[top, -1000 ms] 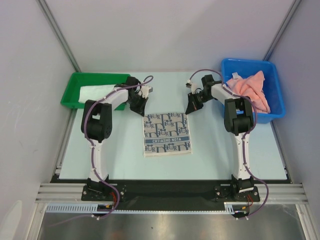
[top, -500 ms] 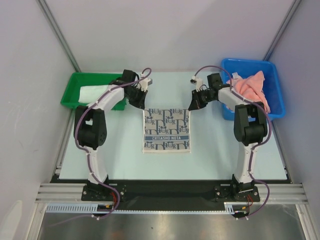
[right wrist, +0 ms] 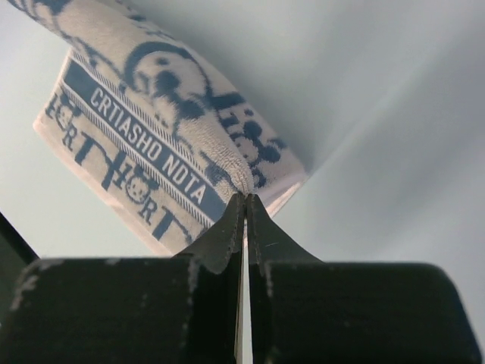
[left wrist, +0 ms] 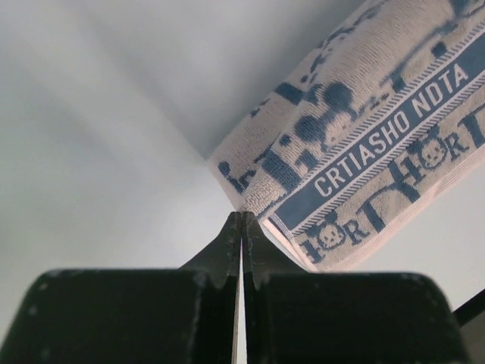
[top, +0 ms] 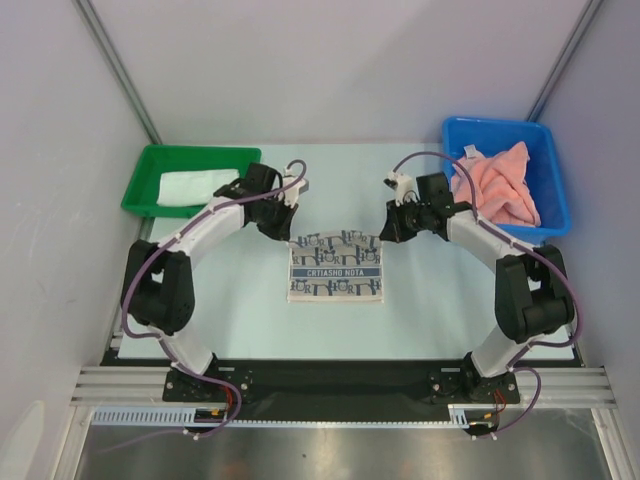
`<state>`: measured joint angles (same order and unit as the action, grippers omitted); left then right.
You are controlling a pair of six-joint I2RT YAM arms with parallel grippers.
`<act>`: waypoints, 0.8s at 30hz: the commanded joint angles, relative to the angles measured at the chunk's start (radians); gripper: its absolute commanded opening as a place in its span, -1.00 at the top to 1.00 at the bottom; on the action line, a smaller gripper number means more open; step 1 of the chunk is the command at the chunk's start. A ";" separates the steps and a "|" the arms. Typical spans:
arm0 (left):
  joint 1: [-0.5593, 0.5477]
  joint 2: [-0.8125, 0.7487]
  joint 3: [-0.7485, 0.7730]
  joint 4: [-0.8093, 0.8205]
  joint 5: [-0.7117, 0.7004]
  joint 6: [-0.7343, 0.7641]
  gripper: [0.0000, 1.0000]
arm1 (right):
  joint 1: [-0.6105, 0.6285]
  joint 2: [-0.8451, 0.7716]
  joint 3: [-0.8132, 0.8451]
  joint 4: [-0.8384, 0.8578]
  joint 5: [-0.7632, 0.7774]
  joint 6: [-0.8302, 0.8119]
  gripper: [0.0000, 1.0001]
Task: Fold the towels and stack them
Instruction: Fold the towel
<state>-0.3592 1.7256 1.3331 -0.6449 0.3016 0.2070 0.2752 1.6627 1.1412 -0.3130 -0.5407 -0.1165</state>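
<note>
A white towel with blue-grey pattern (top: 335,270) lies at the table's middle, its far edge raised and curling toward the near side. My left gripper (top: 286,229) is shut on its far-left corner, and my right gripper (top: 388,232) is shut on its far-right corner. In the left wrist view the closed jaws (left wrist: 242,217) pinch the patterned towel (left wrist: 364,144) at its corner. The right wrist view shows the same: jaws (right wrist: 245,197) closed on a fold of the towel (right wrist: 144,152). A plain white towel (top: 195,186) lies in the green bin. Salmon-pink towels (top: 495,185) are heaped in the blue bin.
The green bin (top: 150,165) stands at the far left and the blue bin (top: 550,215) at the far right. Grey walls enclose the table on three sides. Both arms arch inward from their bases at the near edge.
Both grippers have moved toward the near edge, carrying the patterned towel's far corners with them. The towel now looks shorter front to back as its far part folds over.
</note>
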 commanded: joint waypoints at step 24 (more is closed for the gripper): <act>-0.116 -0.256 -0.354 0.022 -0.128 -0.164 0.99 | 0.114 -0.254 -0.305 -0.024 0.197 0.235 1.00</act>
<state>-0.4576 1.5082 1.0088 -0.6132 0.2008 0.0731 0.3843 1.4345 0.8581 -0.3187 -0.3889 0.0872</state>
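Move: The towel lies under both hands, its far edge already held in their fingers. The near left corner it is taken to is about 11 cm back from the left hand and 9 below, level sideways; the near right corner lies likewise about 11 cm back from the right hand and 10 below. The lettered band is 3 cm back and 11 to the left hand's right; the white towel is 20 ahead and 23 to its left. The pink towel is 19 ahead and 29 to the right hand's right. The towel's pinched far edge is carried back over the lettered band towards the near edge by both hands together, some 8 cm, sinking about 3 cm in the first half and then running nearly level. The shut fingers keep their hold at the two corners; the left wrist turns only slightly, the right about 10 degrees, tipping down. ##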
